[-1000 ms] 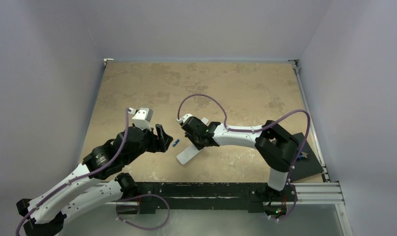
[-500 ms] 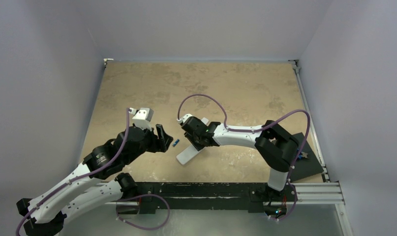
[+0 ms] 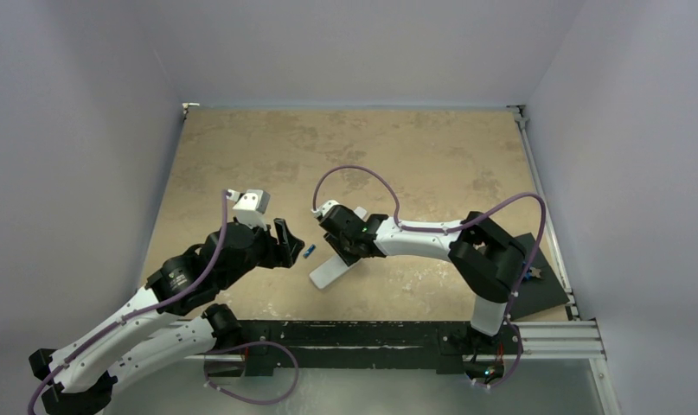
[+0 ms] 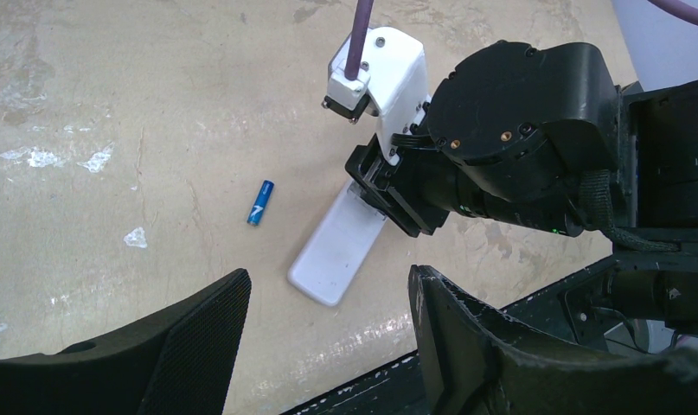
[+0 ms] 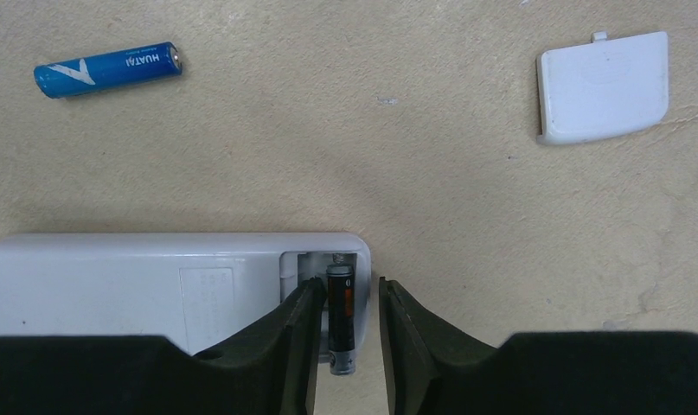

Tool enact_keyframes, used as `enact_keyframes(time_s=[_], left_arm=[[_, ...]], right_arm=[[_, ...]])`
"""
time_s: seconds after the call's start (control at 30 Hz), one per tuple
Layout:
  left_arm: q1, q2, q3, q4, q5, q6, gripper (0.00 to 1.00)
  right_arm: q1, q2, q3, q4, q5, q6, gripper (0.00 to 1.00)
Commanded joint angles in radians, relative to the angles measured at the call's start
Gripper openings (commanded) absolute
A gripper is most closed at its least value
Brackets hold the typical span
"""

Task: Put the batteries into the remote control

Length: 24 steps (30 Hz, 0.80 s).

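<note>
The white remote control [image 5: 137, 281] lies back up on the table, its battery bay uncovered at one end. A dark battery [image 5: 341, 316] rests in that bay, its near end sticking out past the remote's edge. My right gripper [image 5: 349, 290] straddles it, open, with a gap on the right side. The blue battery [image 5: 107, 68] lies loose on the table beyond the remote [image 3: 326, 273]. My left gripper [image 4: 328, 281] hovers open and empty, just left of the blue battery [image 3: 308, 252] in the top view. The right gripper [image 3: 343, 251] covers the remote's far end there.
The small white cover piece [image 5: 603, 86] lies on the table to the right of the remote. A black pad [image 3: 535, 277] sits at the table's right edge by the right arm's base. A black rail [image 3: 397, 333] runs along the near edge.
</note>
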Motion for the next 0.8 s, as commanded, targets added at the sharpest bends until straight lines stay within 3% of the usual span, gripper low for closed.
enact_keyframes(time_s=[0.0, 0.33, 0.77], left_arm=[[-0.005, -0.001, 0.006, 0.027, 0.005, -0.002, 0.67], [-0.004, 0.019, 0.003, 0.032, 0.006, -0.007, 0.67], [-0.004, 0.180, -0.016, 0.098, 0.056, 0.008, 0.65]], right_arm=[[-0.003, -0.062, 0.027, -0.022, 0.021, 0.017, 0.40], [-0.003, -0.120, 0.018, -0.041, 0.037, 0.040, 0.43], [-0.003, -0.288, -0.068, -0.054, 0.031, 0.142, 0.41]])
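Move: The black battery lies in the remote control's open compartment, right at my right fingertips and about 1 cm below them; the remote's middle is some 3 cm back and 4 cm left. From that hand, the blue battery lies about 10 cm left and 2 cm ahead, and the battery cover 11 cm ahead and 2 cm right. From my left hand, about 20 cm lower, the remote's middle is some 4 cm ahead and 7 cm right, the blue battery 9 cm ahead and 1 cm right. I lift my empty right hand almost straight up, about 7 cm and gathering speed, away from the black battery and the remote, with the fingers still part open and swinging some 10 degrees out to the left. Late on, my left hand starts down and a little right towards the remote, some 3 cm, its fingers staying open. ##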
